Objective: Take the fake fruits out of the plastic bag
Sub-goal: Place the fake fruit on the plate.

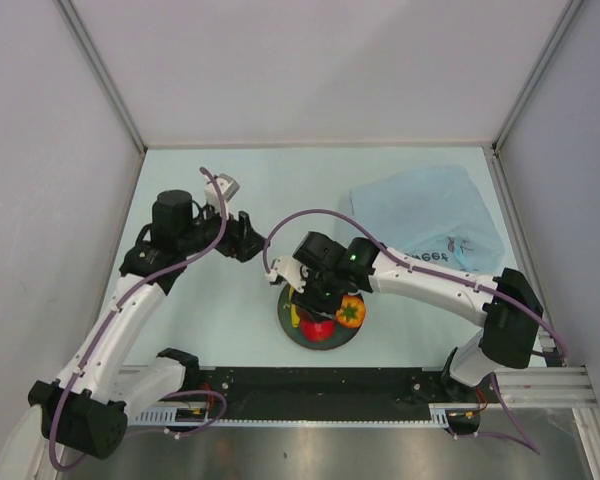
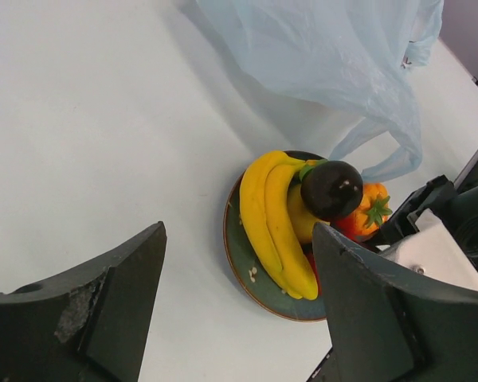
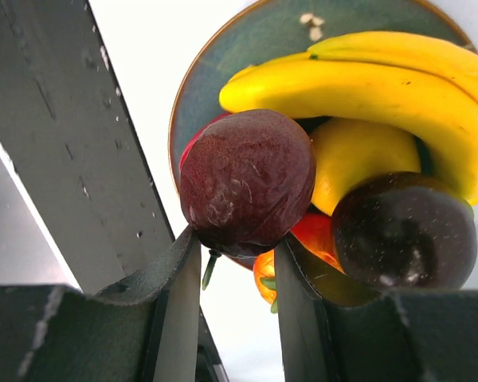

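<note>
A dark teal plate [image 1: 298, 338] near the table's front holds the fake fruits: a yellow banana bunch [image 3: 382, 87], a yellow round fruit [image 3: 358, 155], a red apple [image 3: 315, 231], an orange fruit [image 2: 370, 208] and a dark purple ball [image 3: 404, 231]. My right gripper [image 3: 235, 239] hangs over the plate, shut on a dark red fruit [image 3: 247, 179] with a green stem, held just above the pile. My left gripper [image 2: 239, 228] is open and empty, left of the plate and apart from it. The light-blue plastic bag [image 1: 430, 215] lies crumpled at the back right.
The bag's loose handle [image 2: 382, 159] trails towards the plate's far side. The right arm [image 1: 430, 280] stretches across from the right. White walls enclose the table, and a black rail [image 1: 320, 385] runs along the front edge.
</note>
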You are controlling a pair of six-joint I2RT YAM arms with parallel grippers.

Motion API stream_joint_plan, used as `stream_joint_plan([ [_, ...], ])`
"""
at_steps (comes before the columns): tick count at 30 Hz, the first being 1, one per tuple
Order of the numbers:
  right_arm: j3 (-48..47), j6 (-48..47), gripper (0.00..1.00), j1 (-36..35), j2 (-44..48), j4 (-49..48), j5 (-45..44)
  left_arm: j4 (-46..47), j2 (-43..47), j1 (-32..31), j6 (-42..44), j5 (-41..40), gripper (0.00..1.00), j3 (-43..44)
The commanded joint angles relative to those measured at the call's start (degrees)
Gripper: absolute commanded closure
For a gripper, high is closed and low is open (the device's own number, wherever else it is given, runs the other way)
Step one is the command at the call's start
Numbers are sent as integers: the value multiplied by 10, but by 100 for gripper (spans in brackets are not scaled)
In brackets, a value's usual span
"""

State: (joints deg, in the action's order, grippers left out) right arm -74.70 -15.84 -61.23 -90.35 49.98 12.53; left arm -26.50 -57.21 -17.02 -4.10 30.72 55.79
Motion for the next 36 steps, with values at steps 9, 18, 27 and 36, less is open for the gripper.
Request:
stream_joint_plan([
  [9, -19, 43, 62, -6, -3, -11, -65, 44, 43, 23, -14, 64, 22, -38],
  [18, -16, 38, 38, -18, 1, -4, -62, 65, 39, 23, -32, 94, 22, -52],
  [27, -16, 30, 35, -19, 20, 32, -61, 71, 45, 23, -37, 109, 22, -63],
  [36, 21, 7, 35, -19, 55, 89, -35, 74, 29, 23, -38, 112, 23, -63],
])
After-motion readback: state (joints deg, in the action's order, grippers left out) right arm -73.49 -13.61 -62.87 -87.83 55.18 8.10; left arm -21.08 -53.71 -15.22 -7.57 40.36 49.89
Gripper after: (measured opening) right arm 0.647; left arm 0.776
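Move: My right hand already holds the dark red fruit just over the plate; its spot, between the bananas and the red fruit, is barely 1 cm ahead and 2 cm below. The red fruit lies about 3 cm back and 4 cm lower, the bananas some 4 cm ahead and 4 cm left, the black fruit about 5 cm ahead and 3 cm right, the orange fruit level ahead and 7 cm right. From my left hand the spot is roughly 11 cm back, 11 cm right and 14 cm down. I ease my right hand about 1 cm forward, almost level, then open the fingers moderately and let go of the dark red fruit on the heap. Staying low, I draw the hand back and to the right, clear of the fruit, ending some 3 cm from where I released. My empty left hand backs off about 2 cm, fingers still open. ##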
